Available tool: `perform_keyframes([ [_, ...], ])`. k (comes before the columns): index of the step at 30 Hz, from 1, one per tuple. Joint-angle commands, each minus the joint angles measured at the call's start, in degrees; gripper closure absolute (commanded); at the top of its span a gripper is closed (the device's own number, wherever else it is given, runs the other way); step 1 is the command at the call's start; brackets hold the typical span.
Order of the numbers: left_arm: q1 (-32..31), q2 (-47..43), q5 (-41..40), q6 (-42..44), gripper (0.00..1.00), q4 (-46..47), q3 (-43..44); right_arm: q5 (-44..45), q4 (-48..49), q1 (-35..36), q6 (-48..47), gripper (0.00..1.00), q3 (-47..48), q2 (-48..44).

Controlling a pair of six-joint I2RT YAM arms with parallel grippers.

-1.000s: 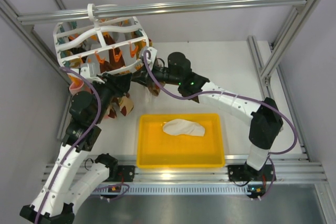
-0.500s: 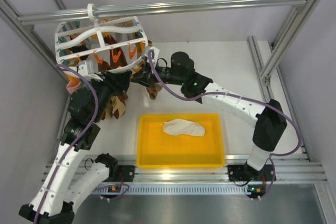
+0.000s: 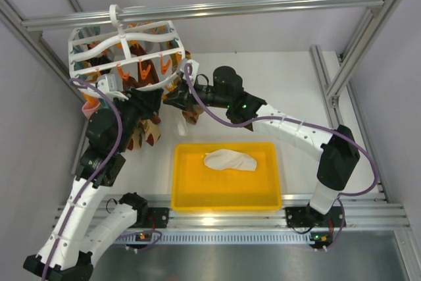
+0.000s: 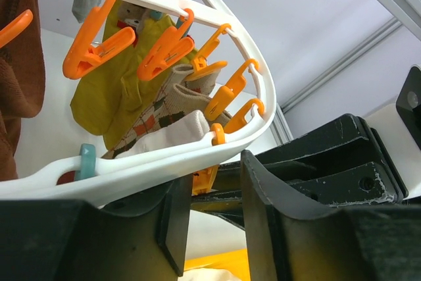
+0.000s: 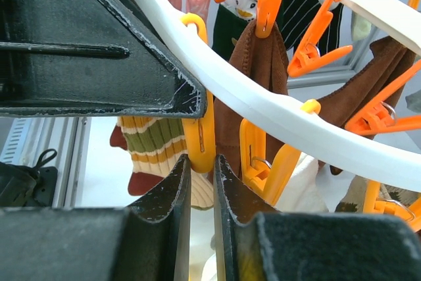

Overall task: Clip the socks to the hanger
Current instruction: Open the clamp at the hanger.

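Observation:
The white lattice hanger hangs by its hook from the top rail at the back left, with several orange clips and dark socks on it. One cream sock lies in the yellow tray. A second cream sock hangs just under the hanger's near rim and also shows in the right wrist view. My right gripper is shut on the lower end of an orange clip on the rim. My left gripper is open just below the rim, facing the right gripper, with that clip above its gap.
Brown, striped, patterned and pink socks hang from other clips on the hanger. Aluminium frame posts stand at the left and right, and a rail runs along the table's near edge. Both grippers meet under the hanger's near right rim.
The right arm has shifted a little to the right. The hanger has stayed in nearly the same place. The left arm has shifted a little too.

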Motion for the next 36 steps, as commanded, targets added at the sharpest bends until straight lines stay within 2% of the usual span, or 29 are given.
perform_keyframes([
  [1, 0.5, 2.1, -3.8, 0.8, 0.62, 0.5, 1.2, -1.5, 4.0, 1.6, 0.6, 1.00, 0.1, -3.8],
  [3, 0.5, 1.8, -3.9, 0.8, 0.63, 0.1, 1.2, -1.2, 3.9, 1.6, 0.6, 1.00, 0.0, -3.7],
  [6, 0.5, 1.2, -4.0, 0.9, 0.55, -0.8, 1.7, 0.0, 3.6, 1.5, 0.7, 1.00, 0.3, -3.5],
  [11, 0.6, -0.2, -4.3, 2.2, 0.50, -4.2, 3.0, 1.4, 3.4, 1.3, 0.6, 1.00, 0.3, -3.5],
  [17, 0.6, -1.5, -4.5, 4.0, 0.48, -8.2, 3.8, 2.9, 3.8, 1.3, 0.6, 1.00, 0.3, -3.7],
  [27, 0.6, -2.0, -2.4, 0.7, 0.46, -11.6, 4.0, 3.7, 6.4, 1.3, 0.8, 1.00, -1.2, -4.1],
  [36, 0.6, -2.2, -1.9, -1.4, 0.37, -13.5, 3.3, 3.4, 7.3, 1.3, 0.9, 1.00, -1.6, -4.3],
])
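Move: The yellow-orange clamp on the hanger's near right curve is about 2 cm ahead of my open left fingers and 1 cm above them, its upper part between the fingertips. From my left hand, the next orange clamp hangs some 5 cm ahead and 2 cm right, a teal clamp 6 cm left and 1 cm ahead, the white sock 5 cm ahead and 2 cm left. My right fingers already pinch the first clamp's lower end; its middle is 2 cm above and 1 cm left. My right hand stays nearly still and keeps its pinch on the lower end of the clamp under the rim. I spread my left fingers clearly wider and ease the left hand back from the clamp by about 2 cm, drifting just over 1 cm left. Late on I sink it some 2 cm as the fingertips tip down roughly 5 degrees. ##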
